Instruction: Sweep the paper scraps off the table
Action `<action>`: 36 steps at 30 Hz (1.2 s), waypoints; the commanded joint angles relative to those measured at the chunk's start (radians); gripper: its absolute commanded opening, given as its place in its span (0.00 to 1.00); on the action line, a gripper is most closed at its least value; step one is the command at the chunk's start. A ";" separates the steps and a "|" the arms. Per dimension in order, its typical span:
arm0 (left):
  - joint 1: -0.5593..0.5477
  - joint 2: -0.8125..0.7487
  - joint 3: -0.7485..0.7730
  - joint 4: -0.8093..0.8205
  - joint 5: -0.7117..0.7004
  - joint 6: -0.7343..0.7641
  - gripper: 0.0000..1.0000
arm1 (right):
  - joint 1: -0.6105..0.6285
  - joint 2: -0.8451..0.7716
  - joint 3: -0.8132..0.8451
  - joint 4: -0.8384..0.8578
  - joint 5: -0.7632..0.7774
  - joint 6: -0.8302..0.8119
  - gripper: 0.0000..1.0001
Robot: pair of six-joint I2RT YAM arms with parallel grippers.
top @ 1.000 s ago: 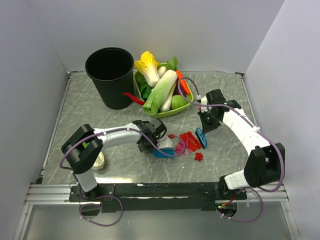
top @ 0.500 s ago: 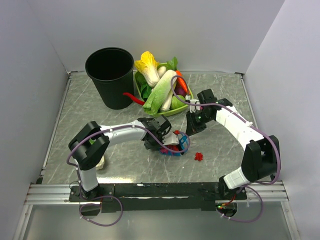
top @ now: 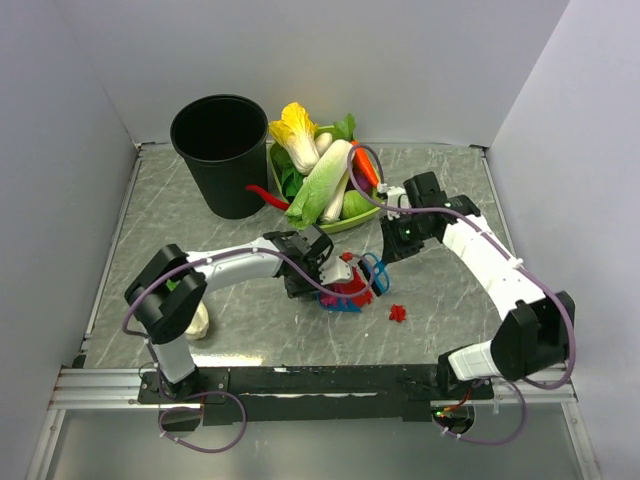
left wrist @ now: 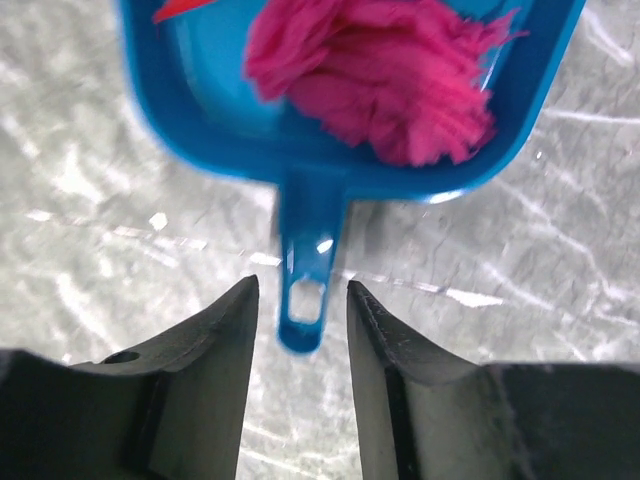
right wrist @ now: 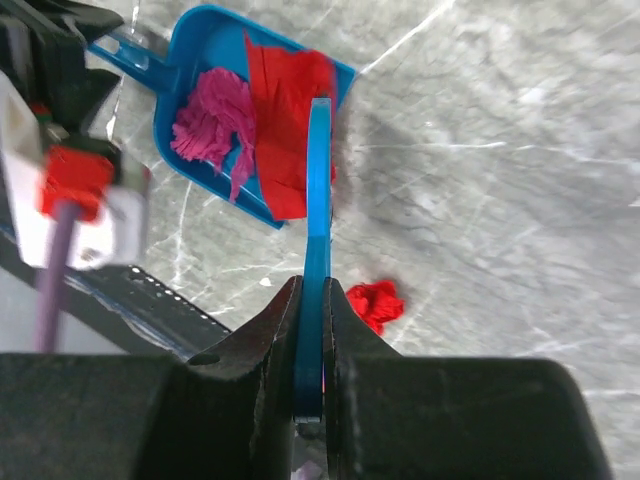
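Observation:
A blue dustpan (top: 343,304) lies on the table (top: 450,290) with paper scraps in it: a magenta wad (left wrist: 390,75) and red strips (right wrist: 285,130). Its handle (left wrist: 305,290) sits between the fingers of my left gripper (left wrist: 302,300), which is open and touches neither side. My right gripper (right wrist: 312,285) is shut on a small blue brush (right wrist: 318,190), whose tip rests at the dustpan's mouth. In the top view that brush (top: 376,271) is just right of the pan. One crumpled red scrap (top: 398,313) lies loose on the table, to the right of the brush (right wrist: 375,303).
A black bin (top: 220,150) stands at the back left. Next to it a green bowl (top: 350,222) holds vegetables, with a red chili (top: 262,193) beside it. A pale object (top: 197,322) lies by the left arm's base. Grey walls enclose the table.
The brush has pushed the red strips left into the dustpan. My left gripper has opened off the dustpan handle. The right gripper has moved left and risen slightly.

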 commanded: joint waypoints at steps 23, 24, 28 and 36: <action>0.060 -0.016 -0.063 0.020 0.047 0.029 0.44 | -0.199 -0.161 -0.026 -0.209 0.255 0.125 0.00; 0.060 -0.014 -0.060 0.021 0.046 0.028 0.43 | -0.199 -0.158 -0.021 -0.218 0.249 0.133 0.00; 0.060 -0.004 -0.048 0.021 0.043 0.020 0.38 | -0.199 -0.116 0.009 -0.252 0.246 0.170 0.00; 0.060 0.023 0.004 -0.040 0.043 0.021 0.13 | -0.210 -0.064 -0.083 -0.251 0.219 0.265 0.00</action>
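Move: The right hand holds the brush; the small red scrap lies about 9 cm back towards the base from it, level sideways and some 13 cm below. The loaded dustpan's middle is about 12 cm to the right hand's left and 5 cm back, the red strip on it roughly 9 cm left and 3 cm back. The left hand's open fingers straddle the dustpan handle's end, 2 cm below and 1 cm left; the pan is about 10 cm right and 2 cm back. The right hand, keeping its grip on the brush, rises a little and swings about 10 cm right, away from the dustpan, then comes back some 3 cm and sinks slightly while turning about 25 degrees clockwise, bringing the brush head to the small red scrap's right side, still above the table. The left hand hops up a little and shifts 2 to 3 cm left along the handle towards its end, sinks around the handle and closes its fingers to pinch it again. ##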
